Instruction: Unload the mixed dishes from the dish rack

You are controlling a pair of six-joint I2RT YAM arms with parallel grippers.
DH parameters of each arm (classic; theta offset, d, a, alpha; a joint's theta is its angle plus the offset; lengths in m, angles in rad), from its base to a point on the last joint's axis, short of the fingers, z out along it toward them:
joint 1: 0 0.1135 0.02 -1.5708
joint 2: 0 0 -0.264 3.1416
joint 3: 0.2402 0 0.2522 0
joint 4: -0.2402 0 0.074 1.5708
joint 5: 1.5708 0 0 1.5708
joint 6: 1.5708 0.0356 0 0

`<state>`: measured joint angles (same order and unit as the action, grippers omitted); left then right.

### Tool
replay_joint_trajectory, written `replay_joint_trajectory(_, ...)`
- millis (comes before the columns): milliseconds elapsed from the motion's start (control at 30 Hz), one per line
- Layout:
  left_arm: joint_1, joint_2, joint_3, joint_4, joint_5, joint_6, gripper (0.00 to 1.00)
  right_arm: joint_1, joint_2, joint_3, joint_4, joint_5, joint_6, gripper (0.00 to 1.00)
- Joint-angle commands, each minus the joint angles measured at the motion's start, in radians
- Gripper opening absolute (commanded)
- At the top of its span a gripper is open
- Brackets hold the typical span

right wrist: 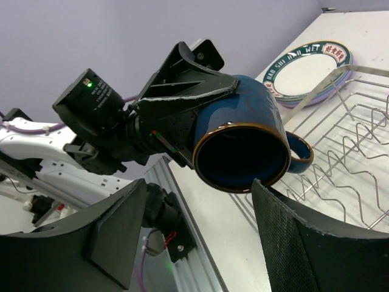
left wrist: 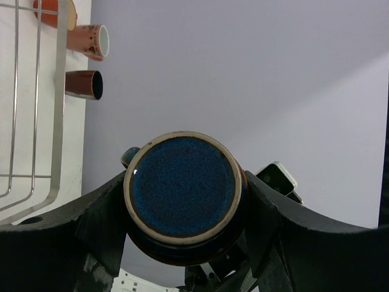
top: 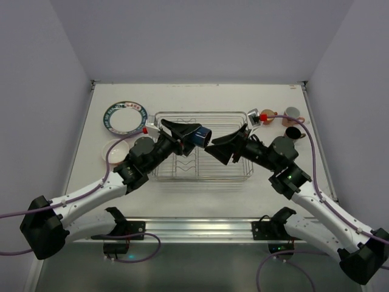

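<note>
My left gripper is shut on a blue mug and holds it on its side above the dish rack, a silver wire basket. In the left wrist view the mug's round blue base sits wedged between the two black fingers. My right gripper faces the mug's mouth from the right. In the right wrist view its jaws stand open, and the mug's dark opening hangs just above the gap between them. The mug's handle points toward the rack.
A dark-rimmed white plate lies on a lavender one at the back left, with a bowl in front of it. Small mugs stand right of the rack, a black one among them. Orange and maroon mugs show beyond the rack wire.
</note>
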<state>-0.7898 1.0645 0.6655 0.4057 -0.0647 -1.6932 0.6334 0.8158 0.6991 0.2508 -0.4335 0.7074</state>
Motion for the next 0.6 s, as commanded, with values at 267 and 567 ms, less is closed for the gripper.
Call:
replay_joint_trajectory(267,-0.009,0.000,-0.020,0.145,-0.015,-0.063,0.00,0.072,0.170,0.123,0.102,0.065,-0.117,0.57)
replay_joint_trajectory(567,-0.009,-0.018,-0.075,0.191,-0.010,-0.089,0.00,0.084,0.241,0.129,0.197,0.064,-0.144,0.01)
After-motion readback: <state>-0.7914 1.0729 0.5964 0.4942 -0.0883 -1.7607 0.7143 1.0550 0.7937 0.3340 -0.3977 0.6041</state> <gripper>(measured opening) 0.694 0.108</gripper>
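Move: The blue mug is already held by its body in the left fingers, its middle about 2 cm to the right of that hand, with its mouth facing the right gripper. From the open right hand the mug's middle lies some 5 cm ahead and 7 cm left, about level. The empty dish rack's middle stands roughly 12 cm ahead, 2 cm left and 27 cm below the right hand. The right fingers come onto the blue mug's rim and shut across its wall on the near, lower side, one finger inside the mouth and one outside, after the hand travels left about 5 cm and forward about half that, easing down slightly. The left hand keeps its grip and holds the mug out nearly still, sinking about a centimetre at the end. ##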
